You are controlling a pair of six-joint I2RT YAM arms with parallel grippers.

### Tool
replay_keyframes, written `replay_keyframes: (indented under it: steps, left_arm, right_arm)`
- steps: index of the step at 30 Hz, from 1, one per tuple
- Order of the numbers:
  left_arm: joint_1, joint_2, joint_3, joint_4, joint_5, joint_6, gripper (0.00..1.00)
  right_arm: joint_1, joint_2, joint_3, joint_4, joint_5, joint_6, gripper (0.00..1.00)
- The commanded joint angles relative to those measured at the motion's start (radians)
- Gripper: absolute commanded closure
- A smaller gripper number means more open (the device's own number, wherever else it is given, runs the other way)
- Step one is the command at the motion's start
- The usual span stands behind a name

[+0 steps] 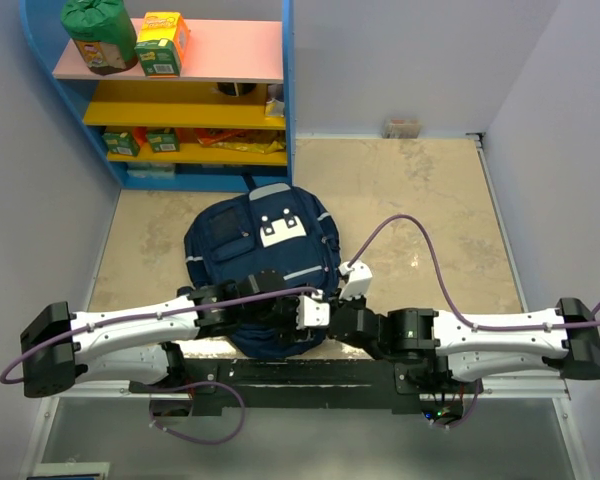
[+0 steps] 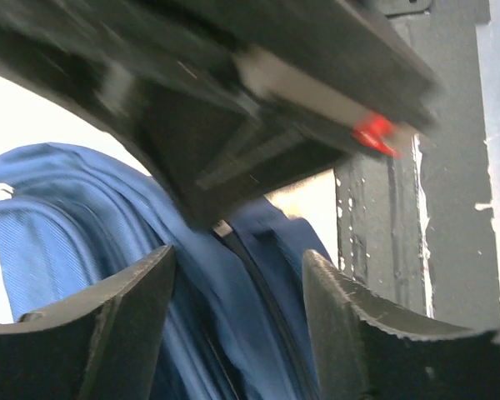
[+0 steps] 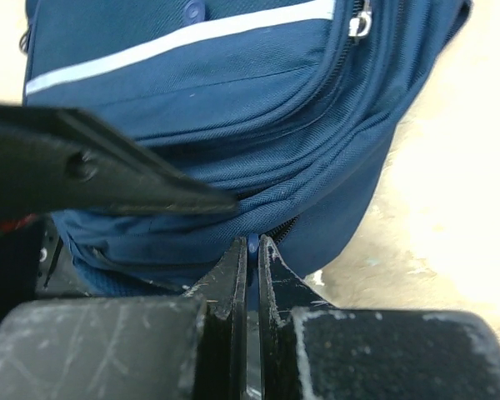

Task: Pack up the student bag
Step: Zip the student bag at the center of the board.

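Note:
The student bag (image 1: 242,245), navy with a white patch (image 1: 280,232), lies flat on the beige table. Both grippers meet at its near edge. My right gripper (image 3: 252,243) is shut on a small blue zipper pull (image 3: 252,240) at the end of the bag's (image 3: 200,92) lower zipper seam. My left gripper (image 2: 239,258) stands open, its fingers (image 2: 129,300) astride a fold of blue fabric and a dark zipper line (image 2: 262,296). One left finger (image 3: 108,179) crosses the right wrist view just above the seam. The left wrist view is blurred.
A blue shelf unit (image 1: 288,90) stands at the far left, holding a green pouch (image 1: 100,32) and drink cartons (image 1: 163,42). A small box (image 1: 402,127) sits by the far wall. The black mounting rail (image 1: 280,375) runs just in front of the bag's near edge.

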Motion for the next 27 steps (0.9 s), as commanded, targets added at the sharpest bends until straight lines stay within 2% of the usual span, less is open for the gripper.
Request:
replay_keyframes:
  steps: [1, 2, 3, 4, 5, 13, 21, 27]
  left_arm:
    - [0.006, 0.009, -0.009, 0.1, -0.01, 0.025, 0.41]
    - [0.006, 0.007, -0.02, 0.103, -0.012, 0.032, 0.48]
    - [0.006, 0.007, -0.025, 0.106, -0.012, 0.035, 0.75]
    - [0.006, 0.004, -0.031, 0.108, -0.02, 0.042, 0.91]
    - [0.006, 0.001, -0.037, 0.105, -0.02, 0.044, 1.0]
    - [0.006, -0.027, -0.026, 0.016, 0.045, 0.082, 1.0]
    - [0.008, -0.051, 0.064, -0.094, 0.117, 0.118, 1.0]
    - [0.008, -0.082, 0.08, -0.15, 0.288, 0.122, 1.0]
  right_arm:
    - [0.05, 0.015, 0.073, 0.05, 0.035, 0.057, 1.0]
    - [0.053, 0.017, 0.074, 0.042, 0.038, 0.063, 1.0]
    - [0.055, 0.016, 0.077, 0.034, 0.041, 0.067, 1.0]
    - [0.055, 0.014, 0.081, 0.024, 0.053, 0.072, 1.0]
    - [0.053, 0.009, 0.081, 0.01, 0.056, 0.08, 1.0]
    - [0.055, -0.032, 0.07, -0.13, 0.12, 0.144, 1.0]
    - [0.047, 0.014, 0.054, -0.317, 0.192, 0.324, 1.0]
    - [-0.025, 0.017, 0.053, -0.331, 0.212, 0.302, 1.0]
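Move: The bag's zip edge lies between my open left fingers, about 1 cm farther right and 1 cm below their middle. The zip pull, already pinched in my right fingers, is some 3 cm to the right of my left hand and about 1 cm ahead. The front pocket's silver pull sits roughly 9 cm ahead of my left hand and 3 cm right; from my right hand the zip edge is about 2 cm left, 1 cm back and 2 cm below. I shut my left fingers on the bag's zip edge, then draw that pinch back about 2 cm. My right hand keeps its hold on the zip pull: it shifts barely 1 cm back and left, then draws off to the right, away from my left hand, by about 3 cm, sinking slightly and turning some 10 degrees clockwise. ##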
